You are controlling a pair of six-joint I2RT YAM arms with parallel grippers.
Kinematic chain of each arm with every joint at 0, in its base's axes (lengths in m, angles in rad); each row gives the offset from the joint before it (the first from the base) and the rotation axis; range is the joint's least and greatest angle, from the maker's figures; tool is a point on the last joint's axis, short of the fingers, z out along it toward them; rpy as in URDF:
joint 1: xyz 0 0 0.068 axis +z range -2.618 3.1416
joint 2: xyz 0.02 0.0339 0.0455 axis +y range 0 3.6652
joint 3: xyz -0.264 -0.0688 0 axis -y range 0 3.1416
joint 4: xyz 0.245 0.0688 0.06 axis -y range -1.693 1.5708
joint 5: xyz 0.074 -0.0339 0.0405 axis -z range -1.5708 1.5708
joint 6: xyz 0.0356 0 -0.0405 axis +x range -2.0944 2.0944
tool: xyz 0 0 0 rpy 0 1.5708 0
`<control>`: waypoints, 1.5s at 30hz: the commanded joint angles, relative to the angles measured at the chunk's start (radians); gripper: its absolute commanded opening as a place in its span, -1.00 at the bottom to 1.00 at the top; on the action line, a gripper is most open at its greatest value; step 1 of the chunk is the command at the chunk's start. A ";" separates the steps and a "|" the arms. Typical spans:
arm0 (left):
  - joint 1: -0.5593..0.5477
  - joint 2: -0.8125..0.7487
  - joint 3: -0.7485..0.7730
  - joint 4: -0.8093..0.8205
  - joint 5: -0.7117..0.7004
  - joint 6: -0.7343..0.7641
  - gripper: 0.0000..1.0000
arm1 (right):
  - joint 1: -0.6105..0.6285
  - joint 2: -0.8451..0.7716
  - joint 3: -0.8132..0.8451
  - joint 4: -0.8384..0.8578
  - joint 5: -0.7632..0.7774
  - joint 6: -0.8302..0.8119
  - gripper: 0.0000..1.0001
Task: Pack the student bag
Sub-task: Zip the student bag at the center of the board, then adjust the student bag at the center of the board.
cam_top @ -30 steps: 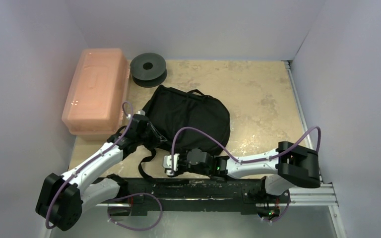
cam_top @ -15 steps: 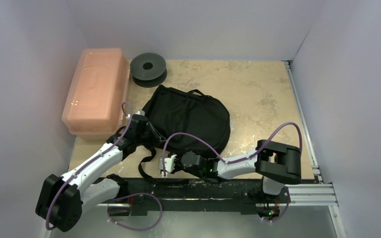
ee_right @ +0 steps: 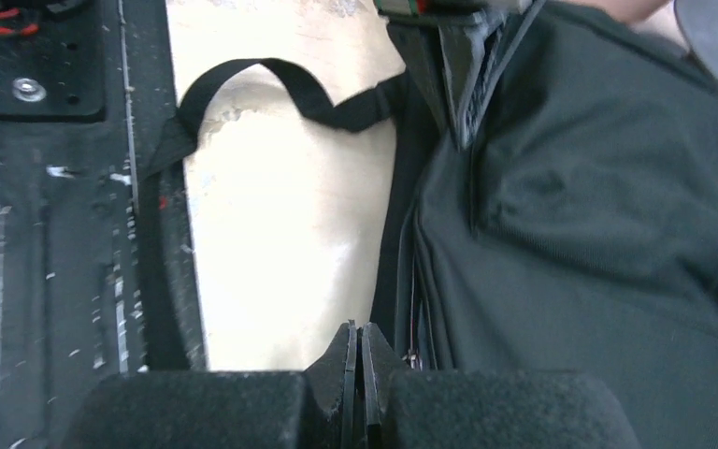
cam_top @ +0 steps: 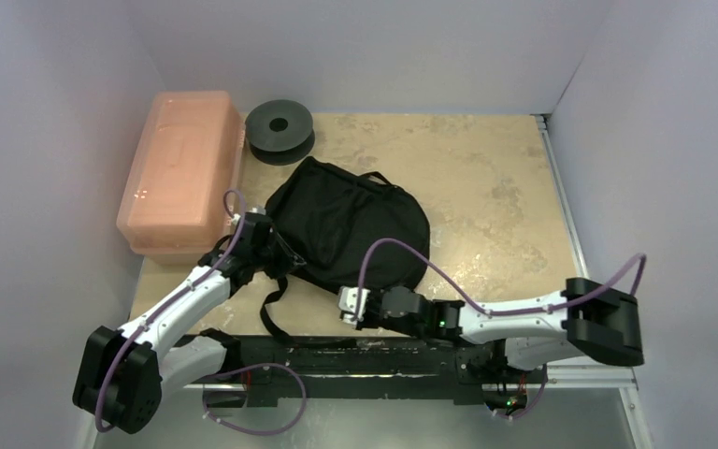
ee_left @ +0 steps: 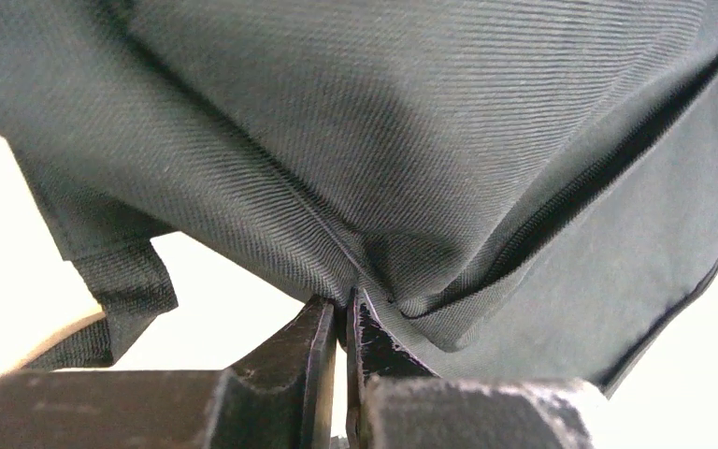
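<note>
The student bag (cam_top: 355,220), soft and black, lies flat mid-table with a long webbing strap (cam_top: 274,307) trailing toward the near edge. My left gripper (cam_top: 276,257) is at the bag's left edge. In the left wrist view it (ee_left: 346,304) is shut on a fold of the bag fabric (ee_left: 430,140) beside a seam. My right gripper (cam_top: 346,307) sits low at the bag's near edge. In the right wrist view its jaws (ee_right: 357,329) are pressed together with nothing between them, just left of the bag's zip edge (ee_right: 411,281).
A pink translucent box (cam_top: 182,173) stands along the left wall, and a black round spool (cam_top: 280,129) lies behind the bag. The black mounting rail (cam_top: 383,355) runs along the near edge. White walls close in on three sides.
My right gripper went from open to shut and shifted right along the bag's near edge. The left gripper tightened on the fabric, and the bag slid slightly left.
</note>
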 commanded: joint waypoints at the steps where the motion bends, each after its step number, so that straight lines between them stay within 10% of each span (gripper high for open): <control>1: 0.047 -0.008 0.047 0.028 -0.096 0.047 -1.00 | 0.008 -0.185 -0.143 0.022 0.019 0.266 -1.00; 13: 0.067 -0.114 0.031 -0.044 -0.121 0.095 -1.00 | 0.007 -0.819 -0.370 -0.057 0.373 0.639 -1.00; 19: 0.067 -0.127 0.019 -0.054 -0.104 0.099 -1.00 | 0.007 -0.865 -0.390 -0.076 0.384 0.637 -1.00; 26: 0.067 -0.111 0.029 -0.042 -0.044 0.110 -1.00 | 0.007 -0.579 -0.310 0.096 0.133 0.481 -1.00; 33: 0.067 -0.092 0.008 0.010 0.019 0.089 -1.00 | 0.002 0.012 0.149 0.048 -0.320 0.226 -1.00; 45: 0.067 -0.155 -0.035 0.018 0.062 0.113 -1.00 | -0.238 0.391 0.541 -0.039 -0.441 0.355 -1.00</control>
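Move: The student bag's near-left corner is already pinched in the left fingers. That corner lies some 10 cm ahead of the right hand, 9 cm to its left and 3 cm below it. The bag's middle is about 18 cm ahead of the right hand, 2 cm to its right and 6 cm lower, or 8 cm ahead of the left hand, 12 cm to its right and 4 cm below. The loose strap lies level with the right hand, 13 cm to its left and 9 cm below. The bag's near, zip-side edge is where the right hand starts, fingers already shut and seeming to hold the zip pull. The hand first draws right about 12 cm, rising 6 with its fingertips swinging up, then sweeps back left some 23 cm and finally forward to close beside the left gripper, fingers still shut. The left hand keeps its pinch on the corner, easing left and slightly up. ##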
